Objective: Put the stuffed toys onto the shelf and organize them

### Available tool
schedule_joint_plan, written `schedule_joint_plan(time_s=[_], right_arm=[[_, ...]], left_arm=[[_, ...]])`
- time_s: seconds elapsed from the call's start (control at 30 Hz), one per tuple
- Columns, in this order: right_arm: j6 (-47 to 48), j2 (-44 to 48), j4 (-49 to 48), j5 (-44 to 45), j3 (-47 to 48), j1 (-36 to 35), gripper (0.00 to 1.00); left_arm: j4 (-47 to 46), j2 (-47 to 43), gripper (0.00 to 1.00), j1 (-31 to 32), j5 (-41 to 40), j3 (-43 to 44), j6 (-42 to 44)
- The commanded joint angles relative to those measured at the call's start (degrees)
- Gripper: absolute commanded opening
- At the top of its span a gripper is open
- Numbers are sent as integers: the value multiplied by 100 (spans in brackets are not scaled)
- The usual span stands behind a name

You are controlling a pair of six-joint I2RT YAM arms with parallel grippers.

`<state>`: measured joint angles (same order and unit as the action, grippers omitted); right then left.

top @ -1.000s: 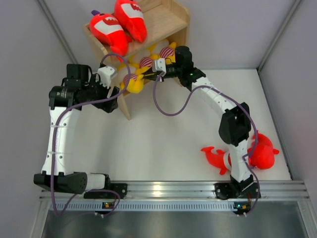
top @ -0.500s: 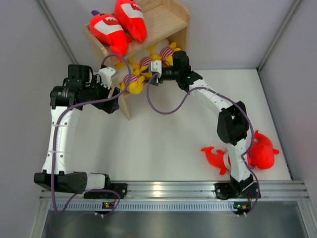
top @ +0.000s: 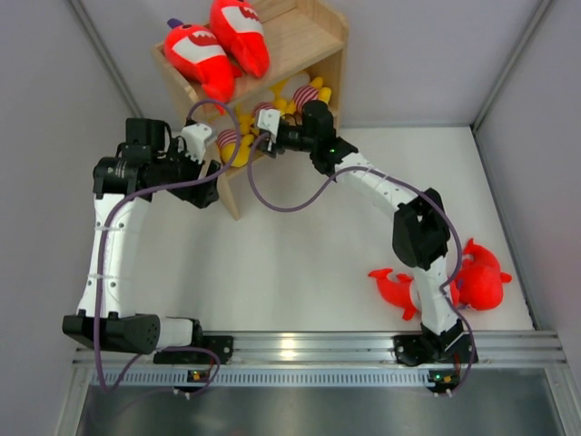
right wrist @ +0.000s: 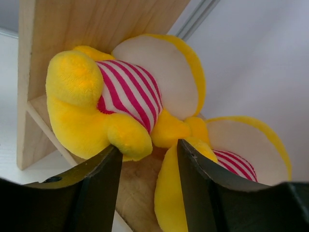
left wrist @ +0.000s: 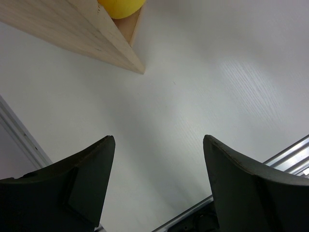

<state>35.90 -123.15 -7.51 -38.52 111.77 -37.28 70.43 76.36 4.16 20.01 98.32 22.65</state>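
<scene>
The wooden shelf [top: 304, 36] stands at the back left. Two red shark stuffed toys [top: 192, 53] [top: 238, 32] lie on its top board. Three yellow striped plushes [top: 227, 139] [top: 272, 109] [top: 309, 93] sit in the lower tier. My right gripper [top: 258, 127] [right wrist: 148, 145] reaches into that tier, open. A striped plush [right wrist: 120, 92] lies just past its fingertips and another's yellow limb [right wrist: 178, 193] rests against the right finger. My left gripper [left wrist: 158, 140] is open and empty over the table, beside the shelf's side panel [left wrist: 87, 34].
Two more red sharks [top: 395, 289] [top: 481, 277] lie on the white table at the right, by the right arm's base. A purple cable [top: 290, 204] loops over the table's middle. Grey walls close in both sides, and a metal rail [top: 300, 345] runs along the near edge.
My right gripper has pushed left and deeper into the lower tier and opened, letting go of a yellow plush, which now sits further inside. The left arm has stayed put.
</scene>
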Motion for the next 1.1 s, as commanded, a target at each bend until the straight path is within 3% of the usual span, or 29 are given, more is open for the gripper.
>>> schedule_joint_plan(time_s=[0.0, 0.13, 0.37, 0.47, 0.6, 0.77, 0.87, 0.97, 1.0, 1.07], right_arm=[[-180, 81, -199, 468, 196, -201, 51], [-277, 265, 47, 644, 92, -192, 61], [-584, 1222, 319, 1373, -586, -254, 93], [-707, 1460, 680, 1523, -586, -271, 99], [-1250, 1961, 1110, 2310, -778, -341, 99], [-1683, 3127, 1839, 3551, -1744, -727, 99], [-2541, 3595, 2591, 4501, -2080, -948, 99], [-4262, 3719, 3832, 6028, -2193, -948, 98], [-5111, 3746, 4662, 6711, -2325, -948, 98], [-5837, 3798, 5309, 6928, -2930, -931, 99]], left_arm=[[-153, -95, 80, 14, 64, -32, 64], [-153, -112, 80, 6, 64, -76, 107], [-153, -183, 80, 14, 143, -243, 222], [-153, -244, 80, 6, 231, -322, 266], [-153, -306, 80, 6, 214, -428, 301], [-153, -341, 80, 6, 152, -454, 345], [-153, -367, 80, 6, 135, -454, 362], [-153, -446, 80, 6, 134, -533, 362], [-153, -516, 80, 6, 170, -577, 354], [-153, -569, 80, 14, 292, -595, 328]])
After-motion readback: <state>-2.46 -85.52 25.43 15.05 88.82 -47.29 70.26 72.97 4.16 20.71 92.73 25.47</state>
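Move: The leftmost yellow toy on the lower shelf lies about 6 cm left of the right hand, 5 cm farther out and slightly lower, its legs at the half-open fingertips. From this hand, the middle yellow toy is some 12 cm ahead and 1 cm right; the right yellow toy is roughly 18 cm ahead and 11 cm right. The left hand has the leftmost toy about 20 cm ahead, 5 cm right and a little below. The leftmost yellow toy is left on the lower shelf as the right fingers, at its legs, spread from half to wide open and come free. After barely a centimetre forward, the right hand draws out right and back, about 20 cm in all, rising some 5 cm before dipping partway again. The wrist swings clockwise about 50 degrees and tips down, so that the fingers turn from leftward towards forward and down. ##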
